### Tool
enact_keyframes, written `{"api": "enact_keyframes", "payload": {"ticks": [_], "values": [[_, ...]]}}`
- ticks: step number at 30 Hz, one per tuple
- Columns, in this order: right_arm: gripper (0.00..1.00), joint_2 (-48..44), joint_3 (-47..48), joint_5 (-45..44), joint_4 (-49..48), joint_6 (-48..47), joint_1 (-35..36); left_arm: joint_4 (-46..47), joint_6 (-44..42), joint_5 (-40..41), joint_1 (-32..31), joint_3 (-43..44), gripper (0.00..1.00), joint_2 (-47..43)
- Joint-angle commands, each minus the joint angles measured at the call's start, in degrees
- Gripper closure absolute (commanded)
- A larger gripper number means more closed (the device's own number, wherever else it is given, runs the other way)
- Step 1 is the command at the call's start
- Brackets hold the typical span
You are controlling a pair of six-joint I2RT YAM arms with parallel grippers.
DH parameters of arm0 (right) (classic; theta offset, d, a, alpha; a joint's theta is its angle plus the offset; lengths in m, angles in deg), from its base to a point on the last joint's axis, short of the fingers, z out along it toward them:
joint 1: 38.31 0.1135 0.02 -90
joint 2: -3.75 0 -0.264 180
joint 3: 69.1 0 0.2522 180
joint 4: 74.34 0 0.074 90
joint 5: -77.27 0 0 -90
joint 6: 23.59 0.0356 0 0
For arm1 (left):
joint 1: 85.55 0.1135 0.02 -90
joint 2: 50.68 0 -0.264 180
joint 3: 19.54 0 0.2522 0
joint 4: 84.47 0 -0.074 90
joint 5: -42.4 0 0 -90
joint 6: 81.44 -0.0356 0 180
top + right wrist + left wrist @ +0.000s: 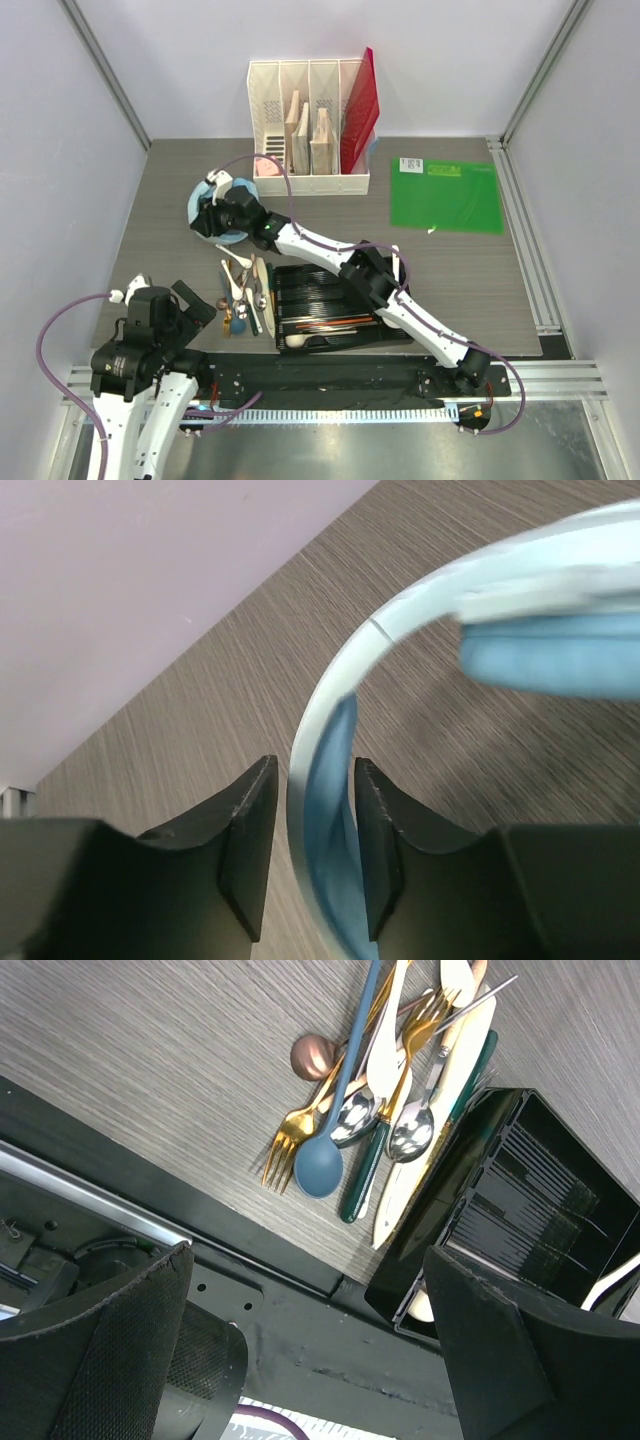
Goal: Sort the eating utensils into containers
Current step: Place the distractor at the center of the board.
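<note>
A heap of eating utensils point(245, 290) lies on the table left of the black tray, the container point(335, 285). The left wrist view shows a blue spoon point(320, 1165), a gold fork point(288, 1140), silver spoons point(410, 1132) and a green-handled piece point(366, 1175) beside the tray point(545, 1185). A white spoon point(300, 342) and some long pieces lie in the tray. My left gripper point(308, 1256) hangs open and empty near the table's front edge. My right gripper point(315, 780) is far left, its jaws parted astride the band of light blue headphones point(400, 610), with a gap on one side.
A white slotted organizer point(310, 125) holding boards and a red folder point(360, 105) stands at the back. A green mat point(445, 195) lies back right. A pink item point(268, 166) sits in the organizer. A black rail point(330, 375) runs along the near edge.
</note>
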Motion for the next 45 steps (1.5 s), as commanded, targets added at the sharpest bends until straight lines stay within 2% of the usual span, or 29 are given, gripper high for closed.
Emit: {"api": "enact_keyframes", "payload": {"ticks": [1,3,6,10,15,25,29,31,34,38,45], "values": [[0.54,0.54,-0.19,-0.09,-3.94,-0.51,0.00,0.11,0.20,0.64,0.30,0.78,0.03,-0.39],[0.43,1.07,0.07,0.09,-4.20,0.02,0.00,-0.42,0.55,0.91,0.38,1.04,0.03,-1.18],[0.36,0.98,0.25,0.53,-4.64,0.46,0.00,-0.51,1.60,1.08,0.30,0.78,0.04,-2.32],[0.35,-2.17,-1.59,0.44,-4.03,-1.73,-0.17,-0.33,2.57,1.35,0.30,0.43,0.04,-1.97],[0.29,-12.62,-9.39,-0.52,-4.11,-1.21,-2.45,0.37,3.36,2.75,0.30,-0.01,0.04,-1.44],[0.28,-29.94,-23.91,1.67,-2.89,2.84,-12.64,4.94,2.75,3.19,0.82,-2.21,0.04,3.82],[0.29,-37.50,-38.55,0.88,-1.22,1.69,-16.69,5.38,1.61,2.75,2.40,-1.42,0.04,5.14],[0.29,-40.48,-42.36,1.05,-0.69,1.34,-17.66,5.64,1.17,2.75,2.41,-1.15,0.04,5.32],[0.30,-41.56,-46.94,2.36,0.80,1.16,-17.75,6.79,-0.58,2.40,2.41,-0.10,0.03,5.50],[0.29,-39.81,-47.13,6.75,2.56,3.18,-17.58,5.30,-1.55,4.16,2.41,1.48,0.02,6.29],[0.32,-33.65,-46.24,7.99,0.99,5.03,-15.82,3.89,-1.38,5.74,2.41,2.28,0.01,4.63]]}}
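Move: The right hand is at the left part of the headphones' blue band, its already opening fingers around it; the headphones' middle lies about 5 cm to its right and 2 cm farther out. The white organizer stands some 28 cm to the hand's right and 14 cm farther out, while the utensil pile lies roughly 11 cm right and 19 cm nearer the base. From the left hand, the headphones are about 25 cm ahead and 5 cm to the right. The right hand goes on opening its fingers around the headband to about two-thirds wide and sinks some 2.5 cm beside it, then pulls clear of the headphones, sweeping quickly to the right with a rise and a lesser forward reach, the wrist turning about 20 degrees clockwise. Past 20 cm of rightward travel it drops again about 10 cm and eases slightly back and left, tipping the fingers down, to end open and empty in front of the white organizer's near left corner. ##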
